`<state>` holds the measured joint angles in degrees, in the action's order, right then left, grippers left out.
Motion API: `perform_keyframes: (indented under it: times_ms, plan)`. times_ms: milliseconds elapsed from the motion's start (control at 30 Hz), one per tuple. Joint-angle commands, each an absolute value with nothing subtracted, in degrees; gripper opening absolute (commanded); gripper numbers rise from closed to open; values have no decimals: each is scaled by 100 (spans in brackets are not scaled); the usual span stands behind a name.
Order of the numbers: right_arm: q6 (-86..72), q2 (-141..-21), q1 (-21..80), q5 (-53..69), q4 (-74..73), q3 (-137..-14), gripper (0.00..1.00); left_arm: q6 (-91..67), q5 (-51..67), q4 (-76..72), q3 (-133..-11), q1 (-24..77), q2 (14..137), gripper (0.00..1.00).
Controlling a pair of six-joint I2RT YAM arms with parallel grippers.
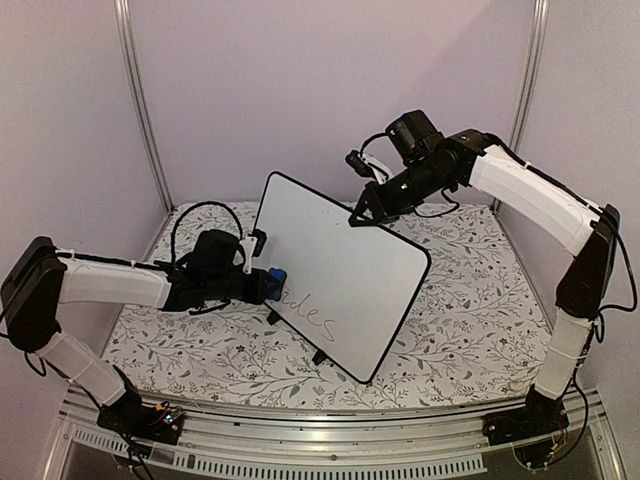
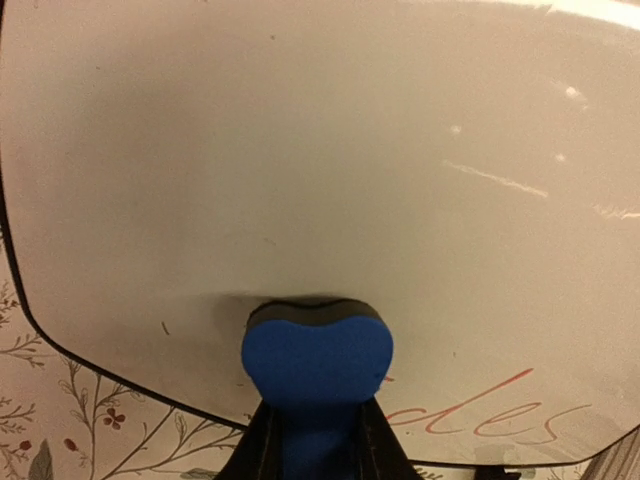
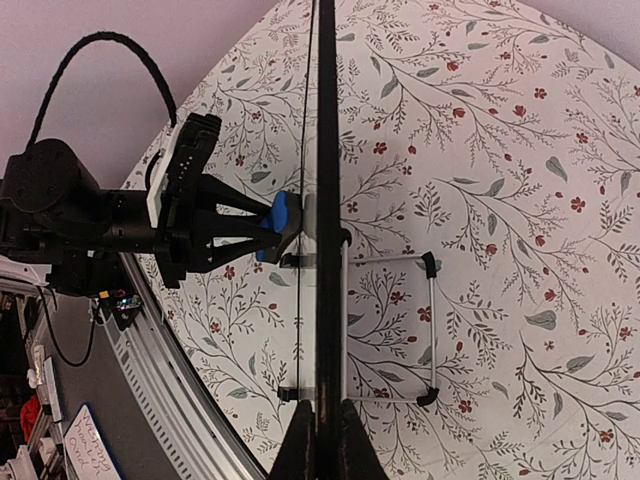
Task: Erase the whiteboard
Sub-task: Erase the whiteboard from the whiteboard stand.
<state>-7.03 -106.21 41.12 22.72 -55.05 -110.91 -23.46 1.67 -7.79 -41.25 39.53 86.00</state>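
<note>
The whiteboard stands tilted on the floral table, with faint handwriting low on its face. My left gripper is shut on a small blue eraser, which presses against the board's lower left. In the left wrist view the eraser touches the whiteboard just left of the remaining letters, held in my left gripper. My right gripper is shut on the board's top edge. The right wrist view shows the whiteboard edge-on between the fingers of my right gripper.
A wire stand props the board from behind, and small black feet rest on the floral tablecloth. The purple enclosure walls rise behind and beside the table. A metal rail runs along the near edge.
</note>
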Motion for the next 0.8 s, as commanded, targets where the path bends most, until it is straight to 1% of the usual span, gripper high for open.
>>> perform_keyframes:
  times_ms: [0,433,600,767]
  plan:
    - [-167,-10811,4359,2448,-6090,-10844,0,-2189,90,-1029,-4344,3876,8554,0]
    - [-149,-10853,4359,2453,-6078,-10863,0,-2660,289,-1453,-3176,4014,8582,0]
    - [-148,-10863,4359,2465,-6067,-10846,0,-2649,329,-1529,-3151,4033,8600,0]
    - [-141,-10872,4359,2462,-6060,-10851,0,-2566,325,-1465,-3485,4034,8658,0]
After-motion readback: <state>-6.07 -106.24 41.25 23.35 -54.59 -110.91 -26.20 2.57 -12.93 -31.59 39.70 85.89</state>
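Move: The whiteboard's lower edge, where the held eraser is taken, lies about 5 cm below the left hand, some 3 cm back and 2 cm left. The leftover red letters are about 6 cm back, 7 cm right and 3 cm lower; the near stand clip is roughly 4 cm back, straight in line sideways, 6 cm down. From the right hand, that edge spot is some 20 cm left, 6 cm back and 22 cm below. The blue eraser, still pinched in the left fingers with its felt against the whiteboard, edges up barely a centimetre, then is drawn about 5 cm down the board's slant, with some 3 cm back and 2 cm left, to the lower edge beside the red letters, and stops there. The hand tips down about 5 degrees; the right hand keeps its pinch on the top edge and stays put. ##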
